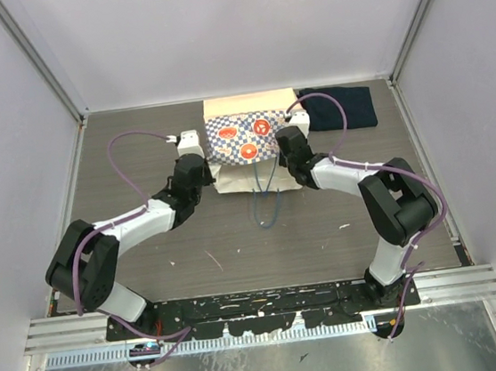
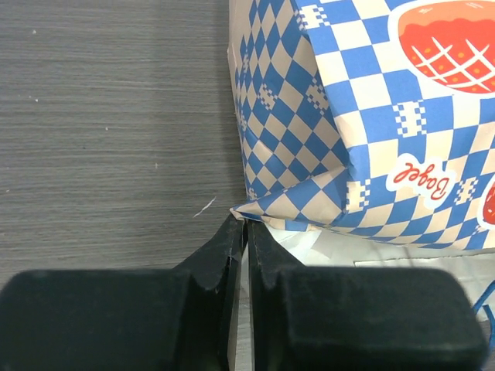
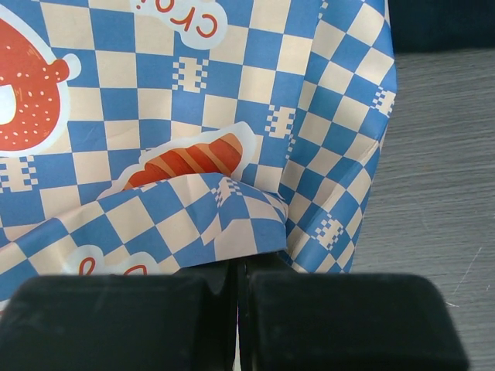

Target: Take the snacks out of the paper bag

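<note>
The paper bag point(image 1: 249, 114) lies flat at the back middle of the table, its blue-white checkered band point(image 1: 235, 136) with red bakery prints facing up. Blue string handles point(image 1: 266, 203) trail toward me. My left gripper point(image 1: 208, 168) is shut, its tips point(image 2: 246, 228) pinched on the band's near left corner point(image 2: 286, 205). Over at the band's near right edge, my right gripper point(image 1: 281, 148) is shut too; a checkered flap point(image 3: 240, 224) folds over its tips point(image 3: 238, 267) and hides them. The snacks are hidden.
A dark navy folded cloth point(image 1: 339, 106) lies just right of the bag at the back, also seen as the cloth point(image 3: 445, 23) in the right wrist view. Grey walls close in the table on three sides. Bare wood-grain table point(image 1: 236, 240) lies between the arms.
</note>
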`<action>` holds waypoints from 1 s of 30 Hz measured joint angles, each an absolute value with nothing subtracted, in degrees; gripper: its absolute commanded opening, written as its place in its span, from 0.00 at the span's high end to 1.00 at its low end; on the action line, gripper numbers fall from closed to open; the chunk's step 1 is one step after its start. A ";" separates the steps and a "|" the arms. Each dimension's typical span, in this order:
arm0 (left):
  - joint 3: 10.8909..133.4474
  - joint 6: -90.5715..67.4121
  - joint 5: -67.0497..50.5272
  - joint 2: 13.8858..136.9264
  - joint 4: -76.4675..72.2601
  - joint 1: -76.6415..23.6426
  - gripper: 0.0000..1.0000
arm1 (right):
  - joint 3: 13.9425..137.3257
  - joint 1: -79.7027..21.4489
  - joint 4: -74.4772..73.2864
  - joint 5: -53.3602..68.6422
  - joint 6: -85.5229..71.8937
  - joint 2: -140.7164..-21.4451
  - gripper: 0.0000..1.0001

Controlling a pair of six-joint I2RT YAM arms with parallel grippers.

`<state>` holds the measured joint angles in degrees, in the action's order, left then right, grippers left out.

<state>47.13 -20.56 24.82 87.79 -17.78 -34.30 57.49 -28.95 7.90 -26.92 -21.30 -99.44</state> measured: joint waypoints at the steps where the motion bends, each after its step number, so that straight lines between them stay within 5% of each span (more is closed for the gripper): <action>1: 47.13 -20.38 24.73 87.85 -17.98 -34.41 0.84 | 57.49 -28.73 8.03 -26.26 -21.17 -99.44 0.98; 7: 47.13 -19.44 24.67 87.92 -18.70 -34.52 0.72 | 57.45 -28.42 8.51 -23.88 -20.91 -99.29 0.85; 12: 47.13 -17.30 24.75 87.92 -19.09 -34.57 0.23 | 56.27 -28.27 8.51 -22.06 -20.91 -97.32 0.67; 15: 46.48 -16.01 24.56 87.24 -20.18 -34.61 0.01 | 54.65 -28.16 8.38 -20.88 -21.41 -94.39 0.34; 19: 43.38 -14.22 21.56 82.41 -20.56 -34.70 0.02 | 51.53 -28.16 9.02 -18.72 -23.16 -90.21 0.13; 30: 39.70 -10.61 5.34 78.22 -25.04 -34.81 0.02 | 44.93 -28.10 10.31 -14.04 -27.77 -88.16 0.09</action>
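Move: Both grippers still pinch the paper bag's rim, one at each side of the mouth; the bag lies on its side with the mouth towards the robot. The mouth's middle is about 10 cm right of the left hand and 8 cm left of the right, level ahead and 2 to 3 cm lower. The blue handles lie some 7 cm back, 12 cm right and 9 cm below the left hand; the dark cloth is roughly 17 cm ahead, 15 cm right and 6 cm below the right hand. Let go of the bag by opening both grippers wide while they hardly move. Then draw the left hand up and back about 4 cm, easing it right in front of the mouth while turning the wrist some 20 degrees clockwise. Pull the right hand straight back about 5 cm, rising a little and sinking again, its left side rolling up slightly. ##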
